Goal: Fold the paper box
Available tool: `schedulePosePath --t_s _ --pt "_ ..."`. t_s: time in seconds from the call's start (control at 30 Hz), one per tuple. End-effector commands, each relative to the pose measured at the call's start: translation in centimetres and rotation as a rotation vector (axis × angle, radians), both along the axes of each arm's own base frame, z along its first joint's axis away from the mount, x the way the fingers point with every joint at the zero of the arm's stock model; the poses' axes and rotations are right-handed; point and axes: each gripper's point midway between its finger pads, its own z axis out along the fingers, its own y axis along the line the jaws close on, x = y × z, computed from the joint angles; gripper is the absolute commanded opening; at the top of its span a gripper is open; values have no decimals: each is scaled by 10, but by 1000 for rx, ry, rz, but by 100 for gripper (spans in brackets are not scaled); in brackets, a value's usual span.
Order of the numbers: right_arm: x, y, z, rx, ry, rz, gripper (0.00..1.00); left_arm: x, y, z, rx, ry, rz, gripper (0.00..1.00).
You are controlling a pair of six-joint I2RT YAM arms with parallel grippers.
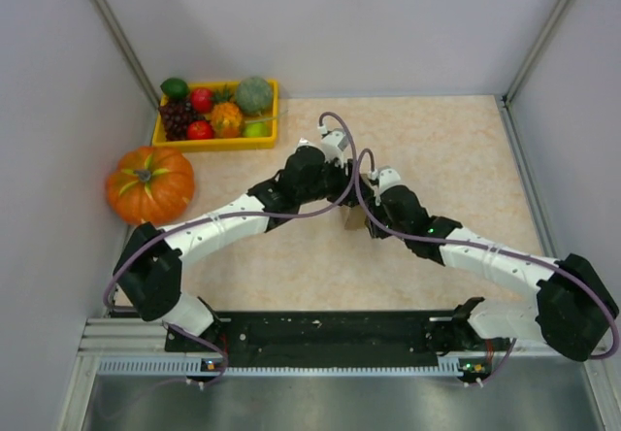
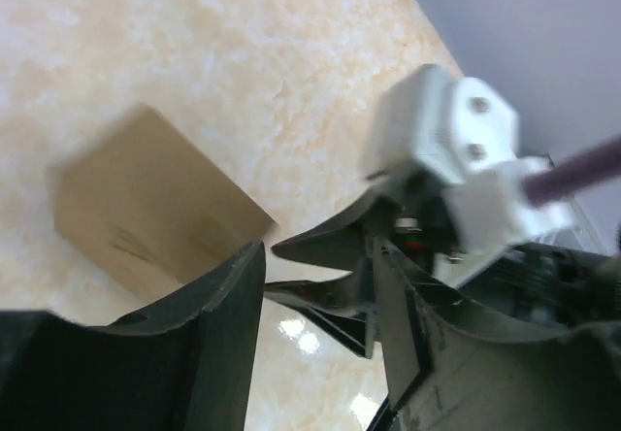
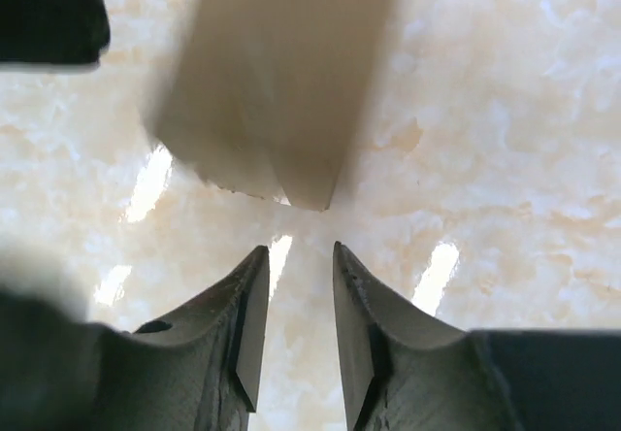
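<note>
The paper box (image 2: 146,208) is a small brown kraft box in the air above the pale marbled table. It is just left of my left gripper (image 2: 318,256), outside its left finger (image 2: 209,324). That gripper is open with nothing between its jaws. Beyond its gap I see the right gripper's dark fingertips (image 2: 325,247). In the right wrist view the box (image 3: 281,82) is blurred, just ahead of my right gripper (image 3: 298,256). Its jaws stand a narrow gap apart and hold nothing. From above, the left arm (image 1: 306,174) and right arm (image 1: 403,208) meet mid-table and partly hide the box.
A yellow tray (image 1: 218,143) of toy fruit sits at the back left, with an orange pumpkin (image 1: 150,183) in front of it by the left wall. Grey walls close in the table on three sides. A dark finger (image 3: 49,14) shows at the top left of the right wrist view.
</note>
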Motion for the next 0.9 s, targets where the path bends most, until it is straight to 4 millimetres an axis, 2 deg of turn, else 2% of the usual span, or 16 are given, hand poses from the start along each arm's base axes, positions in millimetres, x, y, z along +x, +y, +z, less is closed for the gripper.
schedulePosePath --t_s 0.0,0.03,0.07,0.13,0.2,0.27,0.43,0.47,0.57,0.7,0.73,0.77,0.8,0.83,0.87 --pt "31 8 48 75 -150 -65 35 14 37 -48 65 131 106 55" --pt "28 2 47 62 -136 -79 38 12 54 -68 101 173 151 59" --pt "27 0 49 61 -136 -84 41 15 62 -58 66 143 174 61" --pt "24 -3 52 69 -129 -87 49 22 85 -59 59 126 254 66" --pt "26 -7 55 104 -105 -113 50 24 101 -56 47 87 298 67" --pt "31 -14 55 154 -75 -152 51 20 104 -48 36 69 289 67" --pt "31 -8 50 244 9 -112 56 17 112 -29 -2 45 300 66" --pt "30 -7 48 248 20 -107 56 15 115 -19 -24 21 306 66" --pt "30 -6 49 249 22 -99 57 15 127 -7 -31 -23 356 66" --pt "32 6 45 272 58 -50 60 38 168 -6 36 -44 541 81" --pt "35 9 45 293 75 -56 61 45 168 -4 18 -9 542 83" --pt "38 18 54 339 85 -26 62 58 181 -5 6 18 577 84" --pt "43 25 47 362 123 -15 68 65 183 -5 -8 40 582 85" --pt "56 25 55 431 127 -34 73 71 177 -11 -26 112 561 85" --pt "61 37 69 502 126 23 78 81 187 -12 -38 136 589 85"
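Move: The paper box lies low between the two hands, about 6 cm ahead of the left hand point, 2 cm to its left and some 16 cm below. The white packet is roughly 24 cm ahead of that hand and 14 cm to its left; the fruit crate lies 34 cm ahead and 37 cm left, both on the table. From the right hand the paper box is about 7 cm ahead, 4 cm left and 4 cm lower. With the paper box shifting left and outward, the left hand sweeps some 11 cm left while dipping 10 cm, then climbs back nearly to its starting height and swings farther left and a little forward, opening wide and turning about 30 degrees counter-clockwise. The right hand opens too, easing forward and up a little while its left side rolls up. ##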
